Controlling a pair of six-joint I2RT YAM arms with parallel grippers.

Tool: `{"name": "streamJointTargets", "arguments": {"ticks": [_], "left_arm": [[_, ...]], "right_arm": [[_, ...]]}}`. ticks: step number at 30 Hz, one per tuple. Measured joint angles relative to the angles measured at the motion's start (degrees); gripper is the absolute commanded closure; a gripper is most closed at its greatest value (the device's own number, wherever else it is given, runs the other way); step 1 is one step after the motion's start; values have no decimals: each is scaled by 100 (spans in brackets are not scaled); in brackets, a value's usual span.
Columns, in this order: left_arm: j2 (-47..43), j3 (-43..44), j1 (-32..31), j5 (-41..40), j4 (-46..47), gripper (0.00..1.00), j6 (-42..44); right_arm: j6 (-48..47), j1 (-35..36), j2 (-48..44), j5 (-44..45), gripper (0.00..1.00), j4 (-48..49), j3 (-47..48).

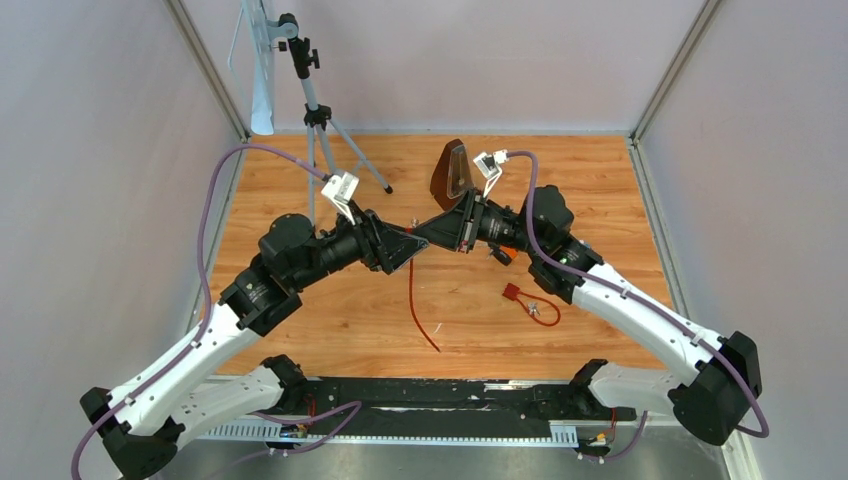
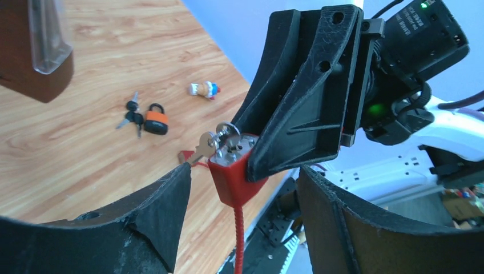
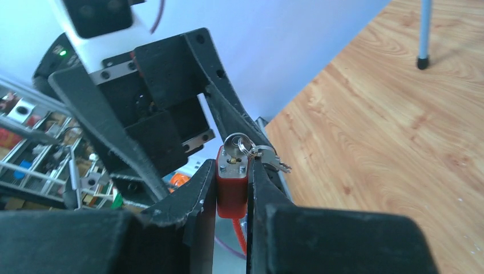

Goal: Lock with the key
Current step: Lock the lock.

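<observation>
A red padlock (image 3: 231,188) with a long red cable (image 1: 415,295) is held in mid-air over the middle of the table. My right gripper (image 3: 232,171) is shut on the lock body, one finger on each side. A silver key (image 3: 235,145) sits in the keyhole on the lock's top face, with a ring and a second key (image 3: 275,164) hanging from it. My left gripper (image 2: 242,182) is open. Its fingers (image 2: 165,211) stand either side of the lock (image 2: 231,174) without touching it or the key (image 2: 208,141). In the top view both grippers (image 1: 418,240) meet tip to tip.
An orange padlock (image 2: 155,121) with keys and a small toy figure (image 2: 204,88) lie on the wooden table. A second red lock with a cable loop (image 1: 528,302) lies right of centre. A brown object (image 1: 452,170) stands at the back and a tripod (image 1: 318,120) at the back left.
</observation>
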Motion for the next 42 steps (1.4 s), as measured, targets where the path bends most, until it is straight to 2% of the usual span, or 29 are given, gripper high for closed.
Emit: {"name": "streamJointTargets", "arguments": {"ticks": [10, 23, 38, 40, 42], "left_arm": [[-28, -116, 13, 686, 822, 49, -544], [-76, -286, 39, 1585, 1377, 40, -745], [-140, -339, 44, 1827, 1434, 73, -774], [-142, -339, 46, 1834, 1436, 72, -774], [-142, -339, 44, 1838, 1438, 60, -776]], "right_arm": [[459, 0, -175, -695, 100, 802, -190], [946, 11, -262, -970, 100, 1388, -295], [1106, 24, -323, -1099, 100, 1683, -376], [1123, 24, -323, -1102, 100, 1700, -378], [1169, 24, -323, -1095, 100, 1744, -407]]}}
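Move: The red lock with its key is already held upright in the right fingers, right at that hand's point. From the open left hand it sits about 2 cm to the right, level ahead, and 1 cm lower. On the table some 33 cm below the left hand, the orange padlock lies about 13 cm ahead and 21 cm right, and the second red lock 5 cm ahead and 22 cm right. Both hands draw back about 5 cm and up 4–5, turning slightly, while the left fingers close onto the red lock. ##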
